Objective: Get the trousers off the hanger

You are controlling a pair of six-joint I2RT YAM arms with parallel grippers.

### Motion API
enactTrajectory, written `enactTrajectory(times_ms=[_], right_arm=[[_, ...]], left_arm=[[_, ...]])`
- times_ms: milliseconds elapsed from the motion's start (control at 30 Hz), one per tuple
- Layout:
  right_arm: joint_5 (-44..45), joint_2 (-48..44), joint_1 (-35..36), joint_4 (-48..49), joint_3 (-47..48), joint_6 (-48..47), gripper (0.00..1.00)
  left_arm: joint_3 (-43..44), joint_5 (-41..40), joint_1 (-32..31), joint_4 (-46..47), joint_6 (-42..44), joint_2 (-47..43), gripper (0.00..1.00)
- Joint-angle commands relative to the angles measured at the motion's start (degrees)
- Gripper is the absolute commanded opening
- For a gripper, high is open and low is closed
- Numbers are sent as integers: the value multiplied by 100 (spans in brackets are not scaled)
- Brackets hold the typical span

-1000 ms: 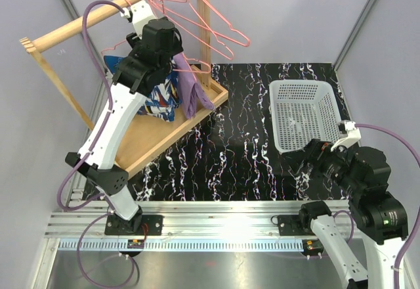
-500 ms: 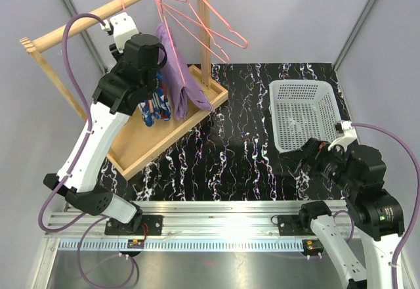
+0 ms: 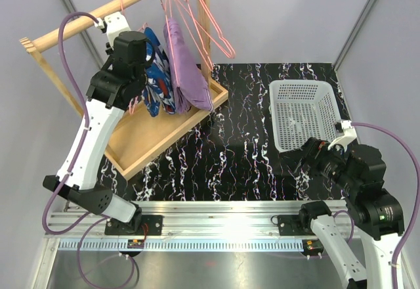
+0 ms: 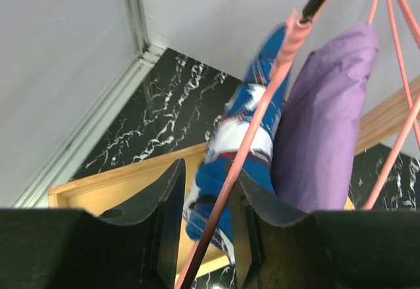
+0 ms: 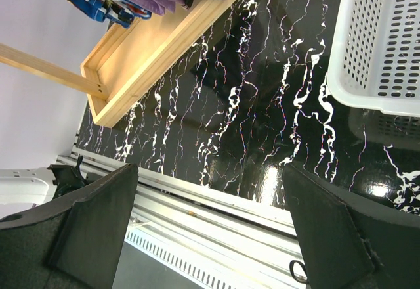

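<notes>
The dark blue shorts with white and red splashes (image 3: 154, 79) and the lilac-purple shorts (image 3: 184, 72) hang side by side from pink wire hangers under the wooden rod (image 3: 85, 20). My left gripper (image 3: 134, 90) is raised beside the blue shorts. In the left wrist view the pink hanger wire (image 4: 275, 72) runs slantwise between the narrow jaws of the left gripper (image 4: 210, 171), with the blue shorts (image 4: 262, 157) and purple shorts (image 4: 321, 125) just beyond. My right gripper (image 3: 312, 154) is open and empty, raised by the basket; in its own view the right gripper (image 5: 210, 171) is over the table's near edge.
A wooden tray (image 3: 151, 138) forms the rack's base under the shorts. Several empty pink hangers (image 3: 203, 20) hang by the upright post. A white plastic basket (image 3: 305, 115) stands on the black marbled table at the right. Grey walls close in on both sides.
My left arm has swung to the left, its gripper now closing on the hanger. The shorts still hang over the tray at about the same height. The right arm has barely moved.
</notes>
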Motion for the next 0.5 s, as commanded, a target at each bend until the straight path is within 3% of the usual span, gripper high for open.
enactTrajectory(times_ms=[0,100,233,467], right_arm=[[-37,103,40,109,210,-78,99],[-64,139,40,135,210,-60,99],[-64,174,40,136,245,-69,99],[-55,165,40,136,254,-34,99]], left_arm=[[-72,637,67,136,109,-70,33],[-89,779,76,4,109,-88,35],[-72,885,102,-40,136,-202,1],[912,1069,102,-383,443,-36,0]])
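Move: The near arm of the pink hanger already runs between the left hand's part-open fingers, about 1 cm ahead. The blue trousers hang some 8 cm ahead, 3 cm to the right and 12 cm below; the purple garment hangs roughly 10 cm ahead and 9 cm to the right, also lower. From the idle right hand that hanger arm lies about 24 cm ahead, 42 cm left and 13 cm higher. The left fingers shut on the hanger arm while easing 2 cm right, dipping slightly, then rising back. ##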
